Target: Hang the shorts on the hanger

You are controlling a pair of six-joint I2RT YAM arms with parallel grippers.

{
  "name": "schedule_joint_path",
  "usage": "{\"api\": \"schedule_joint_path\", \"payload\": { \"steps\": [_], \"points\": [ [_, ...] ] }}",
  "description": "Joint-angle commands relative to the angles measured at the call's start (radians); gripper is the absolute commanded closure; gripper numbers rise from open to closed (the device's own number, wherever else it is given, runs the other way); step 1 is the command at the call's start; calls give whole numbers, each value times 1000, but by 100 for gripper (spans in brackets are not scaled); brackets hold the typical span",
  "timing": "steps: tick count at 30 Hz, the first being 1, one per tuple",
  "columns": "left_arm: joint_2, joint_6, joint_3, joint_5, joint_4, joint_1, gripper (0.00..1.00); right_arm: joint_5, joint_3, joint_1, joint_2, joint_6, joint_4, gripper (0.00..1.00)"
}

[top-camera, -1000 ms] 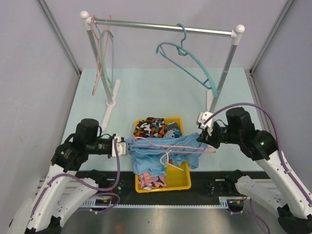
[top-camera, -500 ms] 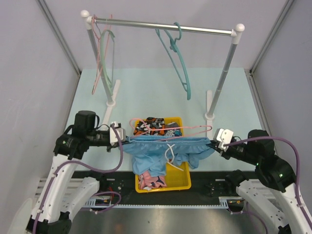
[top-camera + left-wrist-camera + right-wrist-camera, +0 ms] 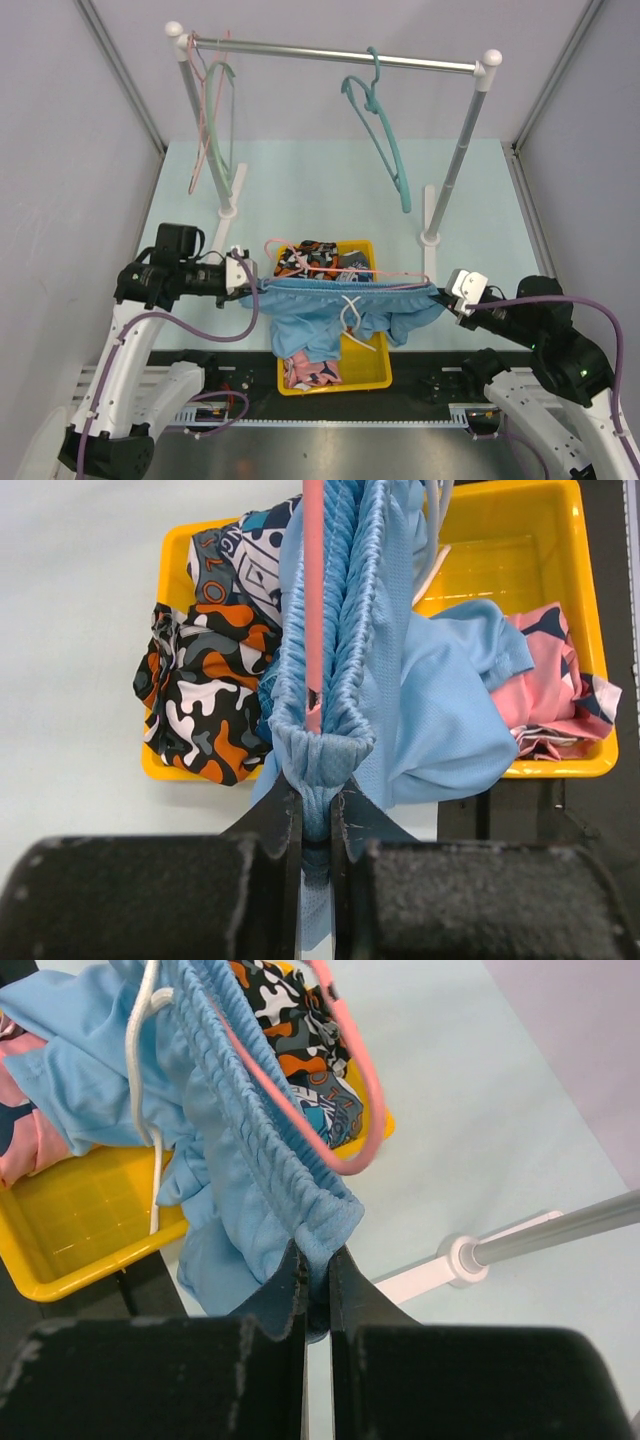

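Note:
The light blue shorts (image 3: 330,310) hang stretched by the waistband between my two grippers, above the yellow bin. My left gripper (image 3: 250,287) is shut on the waistband's left end (image 3: 316,750). My right gripper (image 3: 443,300) is shut on its right end (image 3: 325,1225). The thin pink hanger (image 3: 400,277) lies along the open waistband, with its hook sticking out at the upper left. Its straight wire (image 3: 313,580) runs inside the gathered band in the left wrist view, and its curved shoulder (image 3: 350,1090) shows above the fabric in the right wrist view. The white drawstring (image 3: 350,312) dangles at the middle.
The yellow bin (image 3: 375,375) under the shorts holds orange-black-white patterned shorts (image 3: 305,258) and a pink patterned garment (image 3: 310,372). Behind stands a rack with a metal rail (image 3: 330,53), a teal hanger (image 3: 385,140) on it, and pale hangers (image 3: 215,120) at its left post. A rack foot (image 3: 455,1260) lies near my right gripper.
Both grippers have drawn apart, the right one moving right and nearer, and the waistband is now pulled straight around the pink hanger. The teal hanger on the rail has swung.

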Motion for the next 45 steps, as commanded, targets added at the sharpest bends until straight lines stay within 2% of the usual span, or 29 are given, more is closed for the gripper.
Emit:
{"api": "schedule_joint_path", "payload": {
  "steps": [1,8,16,25,30,33,37,40,43,44,45],
  "points": [
    [-4,151,6,-171,-81,41,100,178,11,-14,-27,-37,-49,100],
    [-4,235,-19,-301,-61,41,100,199,43,15,-4,-57,-36,100],
    [73,321,67,-329,-133,5,100,143,131,24,108,-170,-56,100],
    [1,474,-44,-471,-164,7,100,163,131,23,112,-269,-53,100],
    [45,443,5,-471,-150,7,100,140,134,23,120,-295,-49,100],
    [80,339,74,-441,-118,-22,100,100,141,23,135,-315,-52,100],
    [102,185,127,-456,-54,-192,100,46,160,23,195,-304,-35,100],
    [94,75,128,-465,15,-278,100,18,177,24,247,-289,-4,96],
    [88,-10,134,-406,63,-289,100,-18,189,27,282,-289,-9,83],
    [87,-28,134,-396,77,-289,100,-23,192,27,292,-293,-19,63],
    [84,-57,133,-379,86,-289,100,-28,194,32,302,-307,-48,51]
  ]
}}
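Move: Both hands already grip the blue shorts' waistband, one at each end. From the right hand the pink hanger's right end lies about 4 cm left, 2 cm ahead and 3 cm higher; the yellow basket's middle is some 20 cm left, 6 cm back and 18 cm down, and the right post's foot about 14 cm ahead, 3 cm right and 22 cm below. The hanger's left end sits in the band about 4 cm right of the left hand, level with it. The right hand, after a short hold, carries its waistband end about 4 cm forward and left and slightly up, towards and around the pink hanger's right corner, its fingers dipping some 10 degrees and turning counter-clockwise, and starts to open at the very end. The left hand keeps its pinch, sinks about 4 cm while going some 3 cm left with its fingers tipping down about 20 degrees, then comes back right and partly up, ending about 2 cm farther forward. ##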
